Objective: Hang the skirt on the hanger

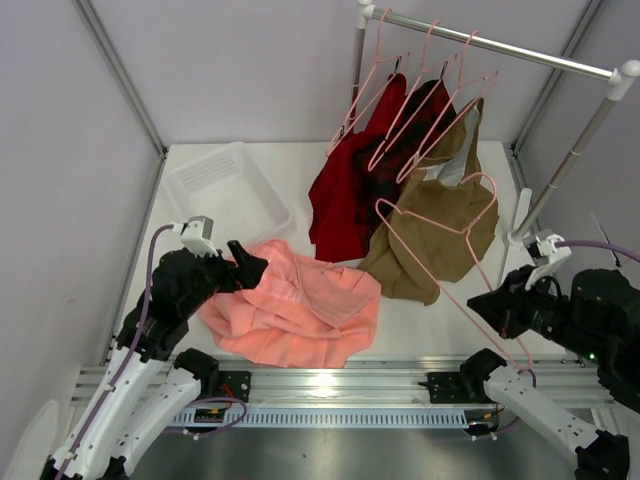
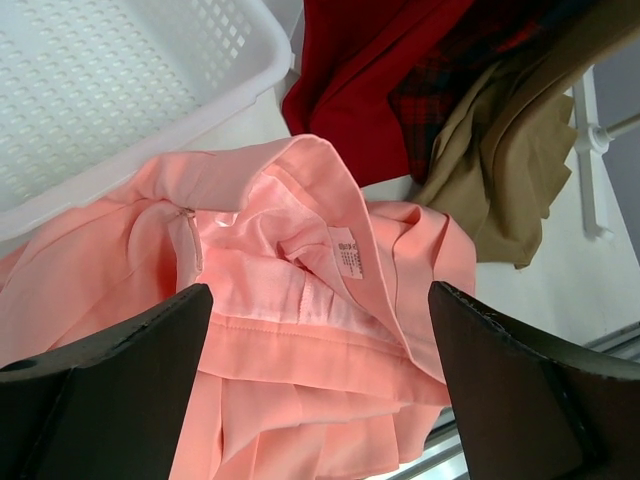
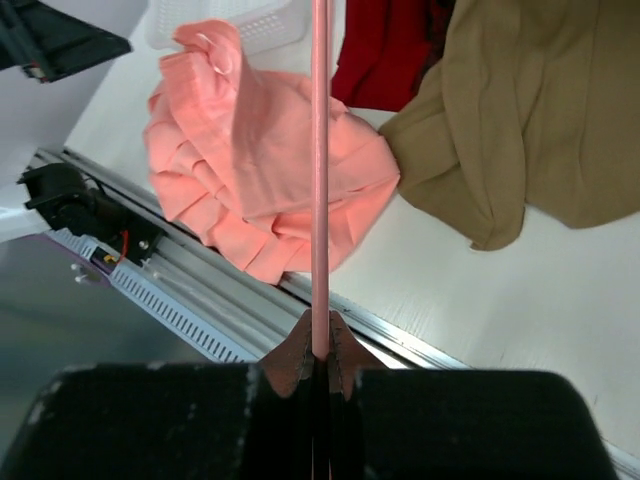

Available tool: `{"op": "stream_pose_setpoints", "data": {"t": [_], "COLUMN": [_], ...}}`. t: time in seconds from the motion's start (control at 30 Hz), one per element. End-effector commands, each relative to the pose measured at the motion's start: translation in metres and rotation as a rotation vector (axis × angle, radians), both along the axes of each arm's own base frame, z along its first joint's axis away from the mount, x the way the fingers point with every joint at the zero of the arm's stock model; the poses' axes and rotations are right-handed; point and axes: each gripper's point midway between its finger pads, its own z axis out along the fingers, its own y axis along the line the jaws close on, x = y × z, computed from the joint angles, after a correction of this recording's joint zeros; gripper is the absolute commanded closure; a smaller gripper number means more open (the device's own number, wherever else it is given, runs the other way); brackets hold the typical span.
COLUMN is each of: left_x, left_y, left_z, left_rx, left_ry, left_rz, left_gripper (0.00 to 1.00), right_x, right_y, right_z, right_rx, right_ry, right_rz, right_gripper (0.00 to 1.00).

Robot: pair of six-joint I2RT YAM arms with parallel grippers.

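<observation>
The salmon-pink skirt point(image 1: 290, 305) lies crumpled on the table at the front left, its waistband and white label turned up point(image 2: 345, 250). My left gripper point(image 1: 245, 268) hangs at the skirt's left edge. Its jaws point(image 2: 320, 300) stand wide open, one on each side of the waistband folds, and nothing is clamped between them. My right gripper point(image 1: 497, 310) is at the front right, shut on one thin bar of the pale-pink hanger point(image 1: 455, 300). The hanger slants up and back over the tan garment. In the right wrist view that bar point(image 3: 320, 150) runs straight up from the gripper point(image 3: 320, 350), across the skirt point(image 3: 250, 160).
A white perforated basket point(image 1: 220, 185) sits at the back left. A dark red garment point(image 1: 345, 200) and a tan-brown one point(image 1: 440, 220) hang from a silver rail point(image 1: 500, 45) with several pink hangers. The rail's slanted post point(image 1: 570, 160) stands at the right. A metal track point(image 1: 330, 385) edges the front.
</observation>
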Motion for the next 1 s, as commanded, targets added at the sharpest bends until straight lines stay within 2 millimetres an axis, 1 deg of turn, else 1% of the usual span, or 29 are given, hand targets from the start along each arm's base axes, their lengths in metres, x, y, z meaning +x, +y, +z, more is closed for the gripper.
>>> {"op": "stream_pose_setpoints", "data": {"t": [0.0, 0.03, 0.07, 0.1, 0.13, 0.17, 0.2, 0.23, 0.27, 0.3, 0.33, 0.37, 0.4, 0.43, 0.47, 0.5, 0.57, 0.6, 0.7, 0.73, 0.77, 0.8, 0.83, 0.87, 0.9, 0.93, 0.97], "left_x": [0.009, 0.01, 0.011, 0.012, 0.013, 0.015, 0.015, 0.015, 0.016, 0.015, 0.016, 0.018, 0.016, 0.017, 0.017, 0.015, 0.016, 0.015, 0.018, 0.019, 0.02, 0.021, 0.021, 0.024, 0.025, 0.026, 0.027], "left_y": [0.0, 0.0, -0.001, -0.001, -0.002, -0.003, -0.004, -0.008, -0.01, -0.015, -0.017, -0.016, -0.021, -0.019, -0.021, -0.025, -0.023, -0.023, -0.021, -0.021, -0.024, -0.025, -0.026, -0.029, -0.028, -0.028, -0.028], "left_z": [-0.003, -0.005, -0.006, -0.004, -0.003, -0.005, -0.007, -0.006, -0.01, -0.012, -0.014, -0.016, -0.016, -0.016, -0.014, -0.013, -0.011, -0.011, -0.014, -0.018, -0.024, -0.027, -0.042, -0.04, -0.044, -0.053, -0.06], "left_rx": [-0.007, -0.005, -0.004, -0.006, -0.006, -0.006, -0.008, -0.016, -0.015, -0.022, -0.022, -0.024, -0.03, -0.029, -0.046, -0.056, -0.078, -0.083, -0.126, -0.156, -0.173, -0.189, -0.2, -0.219, -0.228, -0.234, -0.233], "left_ry": [0.007, 0.015, 0.013, 0.005, 0.002, 0.007, 0.013, 0.011, 0.025, 0.028, 0.033, 0.035, 0.038, 0.032, 0.033, 0.032, 0.03, 0.035, 0.037, 0.047, 0.05, 0.055, 0.089, 0.078, 0.085, 0.107, 0.117], "left_rz": [0.025, 0.026, 0.025, 0.024, 0.022, 0.022, 0.017, 0.005, -0.001, -0.014, -0.009, 0.012, 0.006, 0.032, 0.039, 0.035, 0.069, 0.082, 0.133, 0.15, 0.153, 0.159, 0.175, 0.178, 0.195, 0.218, 0.229], "left_gripper": [0.05, 0.05, 0.05, 0.06, 0.07, 0.08, 0.1, 0.11, 0.12, 0.14, 0.15, 0.16, 0.18, 0.19, 0.2, 0.23, 0.25, 0.29, 0.31, 0.32, 0.32, 0.33, 0.33, 0.33, 0.34, 0.34, 0.36], "right_x": [-0.019, -0.017, -0.017, -0.018, -0.017, -0.027, -0.031, -0.033, -0.04, -0.04, -0.037, -0.035, -0.032, -0.028, -0.026, -0.022, -0.016, -0.011, -0.001, 0.006, 0.008, 0.012, 0.016, 0.018, 0.021, 0.024, 0.032], "right_y": [-0.004, -0.001, 0.003, 0.008, 0.016, 0.032, 0.04, 0.047, 0.059, 0.063, 0.067, 0.07, 0.071, 0.073, 0.074, 0.075, 0.078, 0.08, 0.083, 0.085, 0.087, 0.089, 0.093, 0.096, 0.098, 0.099, 0.097], "right_z": [0.016, 0.029, 0.035, 0.038, 0.033, 0.039, 0.037, 0.033, 0.025, 0.02, 0.018, 0.003, -0.003, -0.005, -0.011, -0.024, -0.031, -0.041, -0.049, -0.05, -0.053, -0.056, -0.061, -0.063, -0.064, -0.071, -0.074], "right_rx": [0.053, 0.094, 0.117, 0.133, 0.14, 0.185, 0.199, 0.214, 0.246, 0.254, 0.273, 0.276, 0.28, 0.294, 0.298, 0.295, 0.302, 0.296, 0.287, 0.284, 0.286, 0.287, 0.288, 0.294, 0.293, 0.278, 0.244], "right_ry": [-0.06, -0.119, -0.145, -0.161, -0.153, -0.164, -0.157, -0.149, -0.135, -0.132, -0.135, -0.108, -0.095, -0.096, -0.085, -0.057, -0.049, -0.027, -0.011, -0.007, 0.004, 0.014, 0.031, 0.038, 0.031, 0.047, 0.031], "right_rz": [0.041, 0.048, 0.066, 0.096, 0.136, 0.246, 0.3, 0.339, 0.43, 0.45, 0.455, 0.458, 0.448, 0.434, 0.431, 0.42, 0.414, 0.4, 0.394, 0.383, 0.381, 0.379, 0.385, 0.391, 0.393, 0.39, 0.36], "right_gripper": [1.0, 1.0, 1.0, 1.0, 1.0, 1.0, 1.0, 1.0, 1.0, 1.0, 1.0, 1.0, 1.0, 1.0, 1.0, 1.0, 1.0, 1.0, 1.0, 1.0, 1.0, 1.0, 1.0, 1.0, 1.0, 1.0, 1.0]}}
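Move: The right hand already pinches the empty pink hanger by its rod; the middle of the skirt lies about 15 cm ahead of it, 22 cm to its left and 33 cm below. The brown garment hangs some 24 cm ahead and 2 cm to the right of that hand, 24 cm lower. From the open left hand, the skirt's middle is roughly 2 cm ahead, 3 cm to the right and 20 cm below; the white basket stands about 27 cm ahead and 14 cm left, 19 cm lower. The right hand keeps its pinch on the hanger rod, first easing back and up a couple of centimetres, then swinging left some 9 cm and sinking towards the skirt, turning about 20 degrees counter-clockwise while its left side rises and bringing the hanger across in front of the brown garment. The left hand, still empty, sinks about 6 cm towards the skirt with a small shift to the right, mostly dropping at the end, as its fingers close from nearly wide open to about two-thirds. ##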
